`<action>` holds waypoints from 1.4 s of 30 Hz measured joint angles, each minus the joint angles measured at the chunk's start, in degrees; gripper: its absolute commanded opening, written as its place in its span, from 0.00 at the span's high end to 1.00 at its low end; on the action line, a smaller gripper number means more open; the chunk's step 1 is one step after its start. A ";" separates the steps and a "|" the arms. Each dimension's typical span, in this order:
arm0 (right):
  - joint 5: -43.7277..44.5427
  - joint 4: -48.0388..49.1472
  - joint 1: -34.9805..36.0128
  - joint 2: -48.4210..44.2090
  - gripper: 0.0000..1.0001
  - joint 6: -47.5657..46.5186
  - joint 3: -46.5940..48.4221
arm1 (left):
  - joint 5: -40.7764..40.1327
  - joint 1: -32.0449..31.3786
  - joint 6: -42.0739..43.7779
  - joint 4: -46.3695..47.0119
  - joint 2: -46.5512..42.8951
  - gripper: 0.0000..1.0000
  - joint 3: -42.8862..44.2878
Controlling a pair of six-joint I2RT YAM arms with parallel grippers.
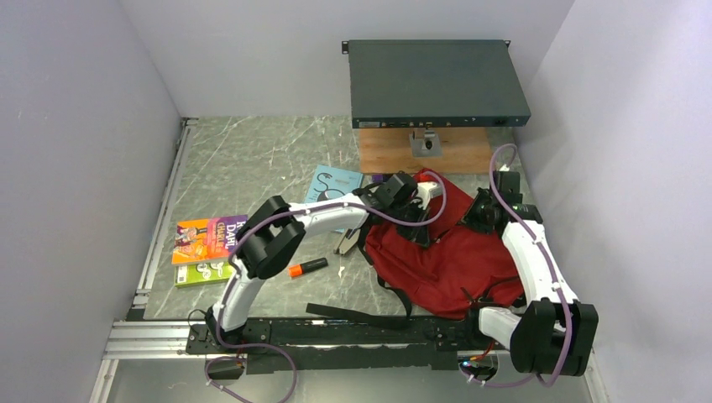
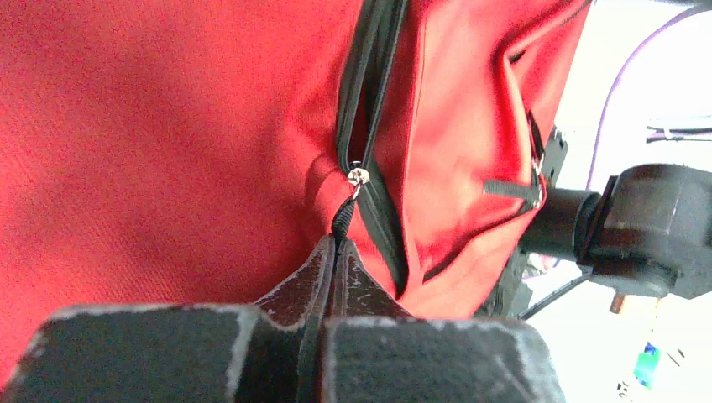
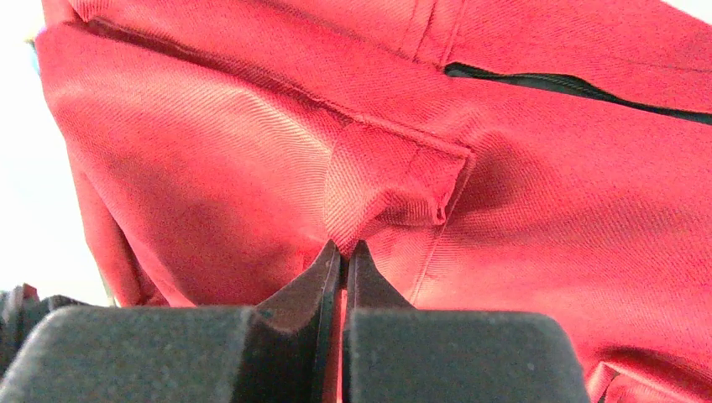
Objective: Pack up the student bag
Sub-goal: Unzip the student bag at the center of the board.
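The student bag [image 1: 445,252], dark red with black trim, lies on the table in front of the right arm. At the bag's upper left my left gripper [image 1: 410,201] is shut. In the left wrist view its tips [image 2: 337,243] pinch the black cord pull [image 2: 341,218] under the silver zipper slider [image 2: 358,176]. The black zipper [image 2: 369,101] runs up from there, slightly parted. My right gripper [image 1: 483,214] is at the bag's upper right. In the right wrist view it [image 3: 345,248] is shut on a fold of the bag's red fabric [image 3: 386,189], with cloth between the jaws.
A light blue book [image 1: 332,183] lies beside the left gripper. A colourful book [image 1: 206,238] and a green one [image 1: 201,274] lie at the left. An orange marker [image 1: 308,268] lies near the left arm. A black strap [image 1: 361,316] trails toward the bases. A dark box [image 1: 437,84] on a wooden block [image 1: 386,151] stands behind.
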 measured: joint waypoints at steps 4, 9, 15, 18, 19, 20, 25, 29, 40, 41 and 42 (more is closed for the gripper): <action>1.33 -0.33 -1.55 1.16 1.00 0.83 1.73 | -0.81 -1.14 -0.42 -0.44 -5.03 1.00 -7.06; 2.91 -0.37 -1.90 2.60 1.00 0.83 3.61 | -1.22 -3.08 -1.05 0.00 -9.90 1.00 -14.32; 5.86 -0.79 -1.97 2.78 1.00 0.57 3.89 | -1.11 -3.43 -2.34 1.92 -10.95 1.00 -16.59; 7.13 -0.74 -2.14 2.80 1.00 -0.07 3.98 | -1.09 -3.19 -2.51 1.03 -10.38 1.00 -14.95; 7.65 -0.72 -2.19 2.80 1.00 -0.35 4.02 | -1.01 -3.19 -2.49 -0.02 -9.68 1.00 -13.38; 8.76 -0.66 -2.27 2.80 1.00 -0.66 4.09 | -0.87 -3.19 -2.47 -1.40 -8.52 1.00 -10.86; 14.05 -0.42 -2.58 2.43 0.84 -1.97 4.17 | -1.22 -2.78 -2.45 -5.18 -2.16 1.00 -0.09; 14.34 -0.31 -2.62 0.76 0.56 -2.56 3.89 | -1.14 -1.57 -2.51 -7.61 1.01 1.00 4.90; 8.76 0.85 3.21 2.27 0.21 -3.52 0.50 | 2.12 0.07 -6.10 -5.77 1.09 1.00 1.99; 8.79 1.07 3.80 3.15 0.20 -3.50 0.50 | 2.36 -0.09 -6.36 -5.60 1.09 1.00 1.53; 8.94 1.27 4.48 4.17 0.20 -3.48 0.50 | 2.54 -0.24 -6.58 -5.53 1.09 1.00 1.20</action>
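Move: The left hand already pinches the zipper pull on the student bag. The slider sits about 2 cm to this hand's right and 1 cm below, and the closed zipper runs off some 3 cm back. The grey stapler is roughly 20 cm left, level fore and aft. The right hand, pinching bag cloth, has the slider about 8 cm left and 4 cm back. The rear zipper pulls lie 17 cm back and 2 cm right of it. Back and to the left, quickly, the left hand draws the held pull about 8 cm, then returns forward and right almost to its start before easing slightly back and down, grip kept. Meanwhile the right hand hauls its cloth some 6 cm right, rolling its left side down, then opens wide, lets go, and swings about 5 cm left and down over the zipper fold. ##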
